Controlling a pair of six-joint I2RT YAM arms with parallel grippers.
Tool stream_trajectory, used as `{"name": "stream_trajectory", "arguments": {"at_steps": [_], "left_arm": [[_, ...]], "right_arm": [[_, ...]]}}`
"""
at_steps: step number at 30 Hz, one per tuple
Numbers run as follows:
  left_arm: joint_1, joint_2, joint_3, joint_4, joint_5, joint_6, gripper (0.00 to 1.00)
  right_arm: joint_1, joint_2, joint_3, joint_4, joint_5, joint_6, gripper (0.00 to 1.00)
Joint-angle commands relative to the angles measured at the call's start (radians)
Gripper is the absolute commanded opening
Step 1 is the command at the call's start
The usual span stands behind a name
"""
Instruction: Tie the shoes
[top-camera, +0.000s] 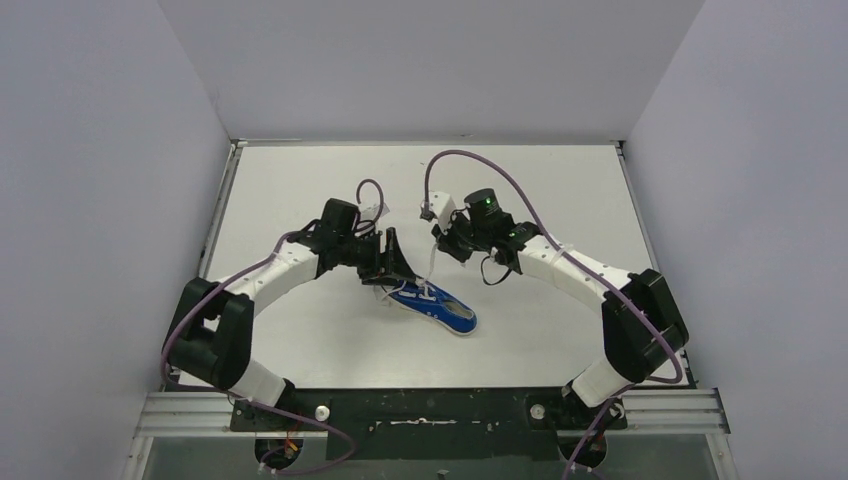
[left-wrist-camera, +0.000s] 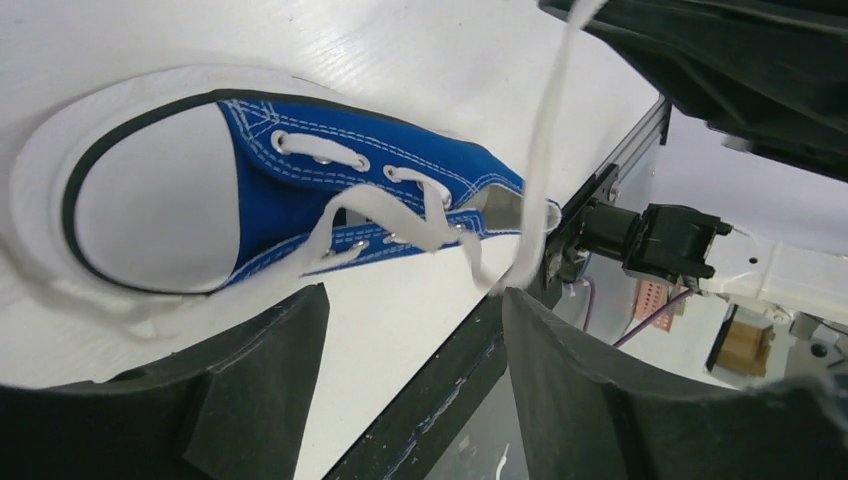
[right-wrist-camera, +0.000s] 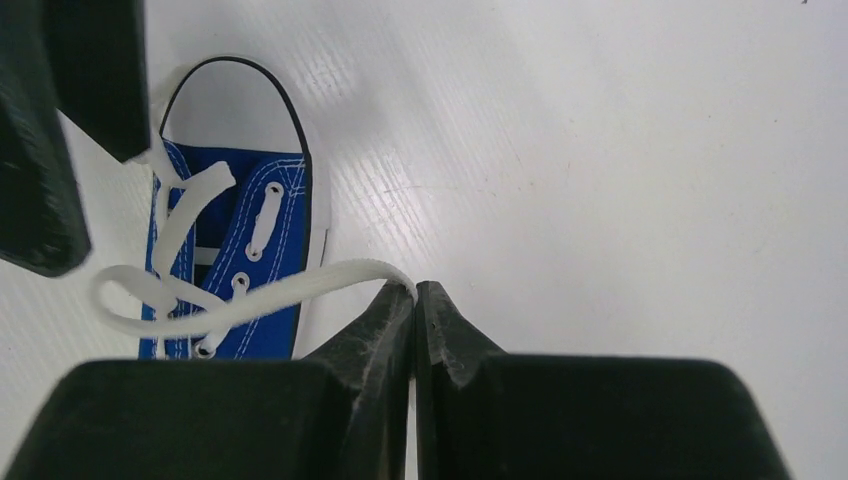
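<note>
The shoes show as a single blue sneaker (top-camera: 437, 304) with a white toe cap, lying on its sole on the white table with the toe towards the back left. My right gripper (right-wrist-camera: 414, 290) is shut on a white lace (right-wrist-camera: 290, 288), which runs slack from the eyelets of the sneaker (right-wrist-camera: 275, 235) up to its tips. In the top view this gripper (top-camera: 441, 246) hangs above and behind the shoe. My left gripper (left-wrist-camera: 410, 295) is open over the sneaker (left-wrist-camera: 300, 195), with nothing between its fingers (left-wrist-camera: 255, 390). A bend of lace (left-wrist-camera: 495, 275) lies against one fingertip.
White walls close off the table on the left, back and right. A black rail (left-wrist-camera: 440, 400) runs along the table's front edge close to the shoe. Purple cables (top-camera: 470, 160) loop over both arms.
</note>
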Motion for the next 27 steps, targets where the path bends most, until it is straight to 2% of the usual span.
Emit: {"name": "stream_trajectory", "arguments": {"at_steps": [1,7,11,15,18,21,24,27], "left_arm": [[0.025,-0.123,0.01,-0.118,-0.061,0.069,0.66],[0.024,-0.168,0.013,-0.141,-0.08,0.062,0.79],[0.014,-0.162,0.024,-0.083,-0.086,0.066,0.8],[-0.02,-0.101,0.132,-0.115,-0.119,0.172,0.78],[-0.036,-0.032,0.21,-0.1,-0.126,0.234,0.82],[-0.043,0.085,0.315,-0.104,-0.077,0.273,0.84],[-0.055,0.198,0.417,-0.18,0.0,0.327,0.84],[-0.055,0.247,0.402,-0.158,0.097,0.357,0.83]], "right_arm": [[-0.025,-0.009,-0.044,0.149,-0.017,0.083,0.02],[-0.062,-0.037,-0.126,0.155,-0.002,0.261,0.02],[-0.063,-0.07,-0.202,0.143,-0.007,0.372,0.03],[-0.063,-0.098,-0.297,0.188,-0.019,0.524,0.02],[-0.061,-0.118,-0.363,0.261,-0.032,0.642,0.01],[-0.059,-0.16,-0.438,0.348,-0.02,0.773,0.0],[-0.046,-0.198,-0.513,0.448,-0.033,0.901,0.0],[-0.012,-0.23,-0.576,0.521,-0.017,0.979,0.0]]}}
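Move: The right hand keeps a lace pinched. The shoe's ankle opening and heel, beside which the lace is taken, have their middle about 13 cm back, 5 cm to its right and 10 cm below; the shoe's middle is 10 cm back, 1 cm left and equally low, and the lace crossing 6 cm back, 3 cm left and 7 cm down. From the emptied left hand, the held lace lies roughly 7 cm ahead, 6 cm right and 3 cm higher. Back and down together, some 9 cm each, and about 4 cm to the right, the shut right fingers carry the lace over to the shoe's outer side near the ankle opening, the wrist turning markedly clockwise. The left hand, already open, spreads wider and lifts off up and left, then swings forward and to the right, ending farther out beyond the shoe. ##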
